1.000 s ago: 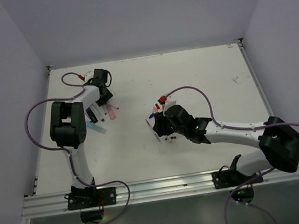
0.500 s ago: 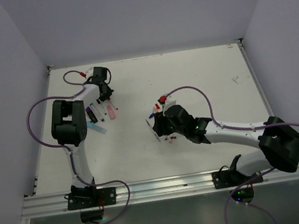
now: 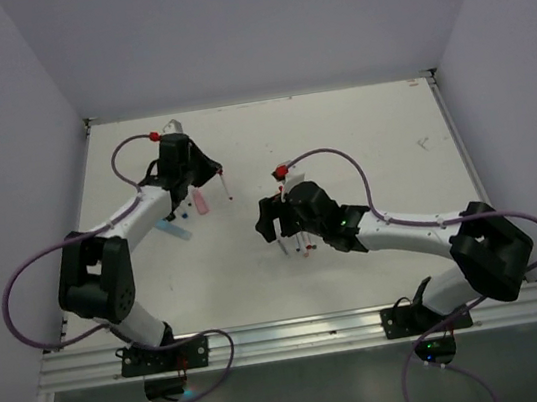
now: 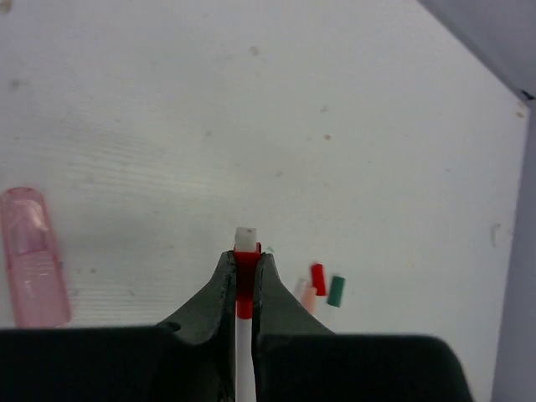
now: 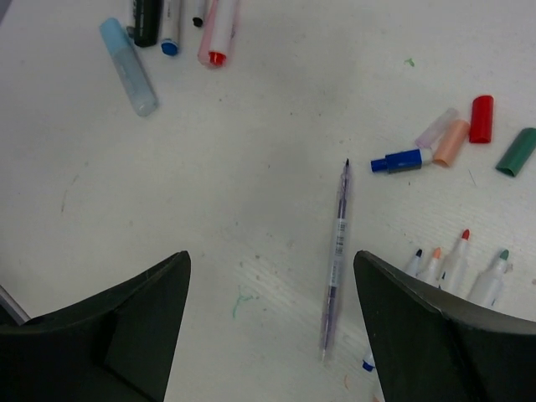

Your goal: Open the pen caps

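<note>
My left gripper (image 4: 244, 261) is shut on the red cap (image 4: 243, 276) of a slim white pen (image 4: 244, 352). It holds the pen above the table, left of centre in the top view (image 3: 191, 169). My right gripper (image 5: 270, 255) stands wide open over the table (image 3: 274, 222) with nothing in its jaws. A purple pen (image 5: 335, 268) lies on the table below and between its fingers. Loose pen caps lie to the right: red (image 5: 481, 118), green (image 5: 515, 152), peach (image 5: 451, 142) and blue (image 5: 402, 161).
Uncapped markers (image 5: 456, 260) lie by the right finger. A light blue highlighter (image 5: 128, 65) and a black marker (image 5: 146, 17) lie farther off. A pink highlighter (image 4: 33, 255) lies left of the held pen. Walls stand on three sides.
My left gripper closed on the red-capped pen and swung right and up from the pile. My right gripper opened wider and shifted slightly left.
</note>
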Controlling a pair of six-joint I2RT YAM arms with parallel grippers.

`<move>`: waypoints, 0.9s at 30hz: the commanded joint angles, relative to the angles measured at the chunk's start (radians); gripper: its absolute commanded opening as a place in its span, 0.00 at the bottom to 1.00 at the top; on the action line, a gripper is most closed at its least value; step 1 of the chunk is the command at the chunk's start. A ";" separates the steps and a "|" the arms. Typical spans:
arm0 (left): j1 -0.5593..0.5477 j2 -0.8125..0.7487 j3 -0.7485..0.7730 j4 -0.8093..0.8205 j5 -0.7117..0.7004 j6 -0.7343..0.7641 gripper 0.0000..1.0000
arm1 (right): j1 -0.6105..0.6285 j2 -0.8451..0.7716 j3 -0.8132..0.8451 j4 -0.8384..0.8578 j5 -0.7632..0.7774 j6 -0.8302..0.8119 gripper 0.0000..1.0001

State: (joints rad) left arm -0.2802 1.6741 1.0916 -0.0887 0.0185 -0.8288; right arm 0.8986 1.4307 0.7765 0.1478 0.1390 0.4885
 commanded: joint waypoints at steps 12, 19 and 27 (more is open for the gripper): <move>-0.139 -0.382 -0.317 0.334 0.110 -0.032 0.00 | 0.002 0.126 0.242 0.107 0.027 0.024 0.81; -0.143 -0.439 -0.358 0.366 0.115 -0.021 0.00 | -0.004 0.166 0.274 0.113 0.010 0.038 0.70; -0.143 -0.448 -0.377 0.395 0.150 0.005 0.00 | -0.006 0.172 0.271 0.125 -0.018 0.039 0.36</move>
State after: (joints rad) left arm -0.4160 1.2488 0.7292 0.2405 0.1314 -0.8505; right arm 0.8967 1.6043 1.0130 0.2245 0.1242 0.5243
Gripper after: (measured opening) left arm 0.045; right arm 0.389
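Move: The red-capped marker, already pinched by its cap in the left fingers, has its barrel middle about 3 cm back, 3 below and 1 right of them. The right gripper, where it is taken, lies some 16 cm back and 11 right of the left hand, level in height. From the right hand the barrel is about 13 cm ahead, 10 left and 4 lower; the purple pen lies 11 cm below and 2 ahead, the blue cap 11 ahead, 1 right and 11 below. The red-capped marker travels back, up and to the right in the left hand, roughly 8 cm each back and up and 5 cm right, cap still pinched while the fingertips tilt up some 20 degrees. The open right hand comes left, up and forward about 5 cm each way to meet the barrel, then narrows its fingers to about half around the lower end; a firm touch can't be seen. ##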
